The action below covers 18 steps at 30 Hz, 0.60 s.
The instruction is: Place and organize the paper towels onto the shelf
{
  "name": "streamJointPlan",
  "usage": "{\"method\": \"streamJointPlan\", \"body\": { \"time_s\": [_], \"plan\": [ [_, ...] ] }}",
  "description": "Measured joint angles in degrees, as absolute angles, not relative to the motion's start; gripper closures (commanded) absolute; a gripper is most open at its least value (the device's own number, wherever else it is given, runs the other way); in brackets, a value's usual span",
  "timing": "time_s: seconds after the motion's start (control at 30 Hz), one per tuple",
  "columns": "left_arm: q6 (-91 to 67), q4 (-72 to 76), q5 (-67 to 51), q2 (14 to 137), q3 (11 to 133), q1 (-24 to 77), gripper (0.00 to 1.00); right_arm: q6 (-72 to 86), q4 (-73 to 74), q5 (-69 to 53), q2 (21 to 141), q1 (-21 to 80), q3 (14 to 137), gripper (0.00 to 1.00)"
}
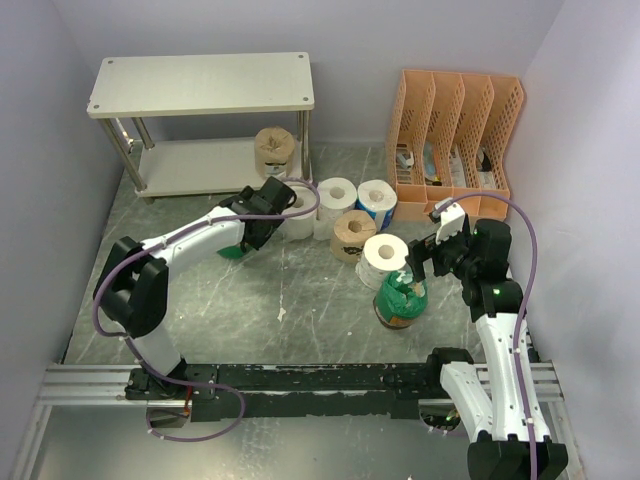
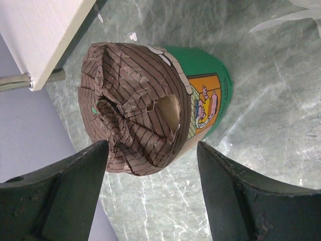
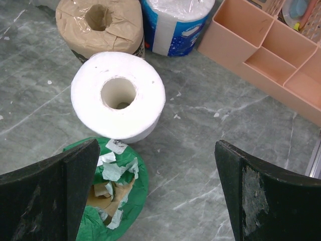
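Observation:
The shelf [image 1: 200,85] stands at the back left, with one tan roll [image 1: 275,150] on its lower board. My left gripper [image 1: 250,240] is open low over a green-wrapped roll [image 1: 232,253]. In the left wrist view this roll [image 2: 150,105] stands upright, brown-striped end between my open fingertips [image 2: 65,196]. Two white rolls [image 1: 337,195], a blue-printed roll [image 1: 377,200], a tan roll [image 1: 352,235], another white roll [image 1: 385,255] and a second green roll [image 1: 401,300] stand on the floor. My right gripper [image 1: 422,262] is open and empty, just right of the green roll [image 3: 108,196] and white roll [image 3: 118,95].
An orange slotted file organizer [image 1: 460,140] stands at the back right, close to my right gripper; it also shows in the right wrist view [image 3: 261,50]. The shelf's board corner [image 2: 40,30] and a metal leg [image 2: 20,80] lie just beyond the left gripper. Walls close in on both sides.

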State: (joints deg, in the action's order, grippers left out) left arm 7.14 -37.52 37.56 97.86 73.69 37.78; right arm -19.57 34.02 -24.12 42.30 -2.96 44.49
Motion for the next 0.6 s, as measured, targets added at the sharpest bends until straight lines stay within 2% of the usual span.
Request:
{"method": "streamJointPlan", "body": {
  "time_s": [0.3,0.4,0.6],
  "plan": [
    [7.2,-36.4,34.7,98.2,71.8,36.9,0.28,-19.6,34.0,-24.1,42.3,-3.0,44.5,0.00],
    [7.3,-36.0,34.9,98.7,71.5,36.9,0.38,-19.6,34.0,-24.1,42.4,-3.0,44.5,0.00],
    [7.4,-35.8,37.9,100.2,71.6,37.0,0.47,-19.6,34.0,-24.1,42.5,-3.0,44.5,0.00]
  ]
}}
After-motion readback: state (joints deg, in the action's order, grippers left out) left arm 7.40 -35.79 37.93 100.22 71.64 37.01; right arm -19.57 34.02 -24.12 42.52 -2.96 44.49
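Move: The brown-and-green roll that the left hand is about to grip stands on the table some 4 cm ahead of it and 1 cm to its right, its middle about 6 cm below. A white roll is about 15 cm to the right of that roll and 2 cm farther out; the tan paper roll on the lower shelf is roughly 20 cm ahead of the left hand and 11 cm to its right, about level in height. From the idle right hand, the brown-and-green roll lies around 44 cm to the left, 13 cm ahead and 14 cm lower. Straight down by a little over 2 cm, the left hand sinks onto the brown-and-green roll with its wrist angle almost unchanged. Its fingers narrow from about four-fifths open to a bit over half, straddling the roll's left rim: one tip comes onto the crumpled brown top, the other against the outer side, starting to pinch the wrapped edge. ##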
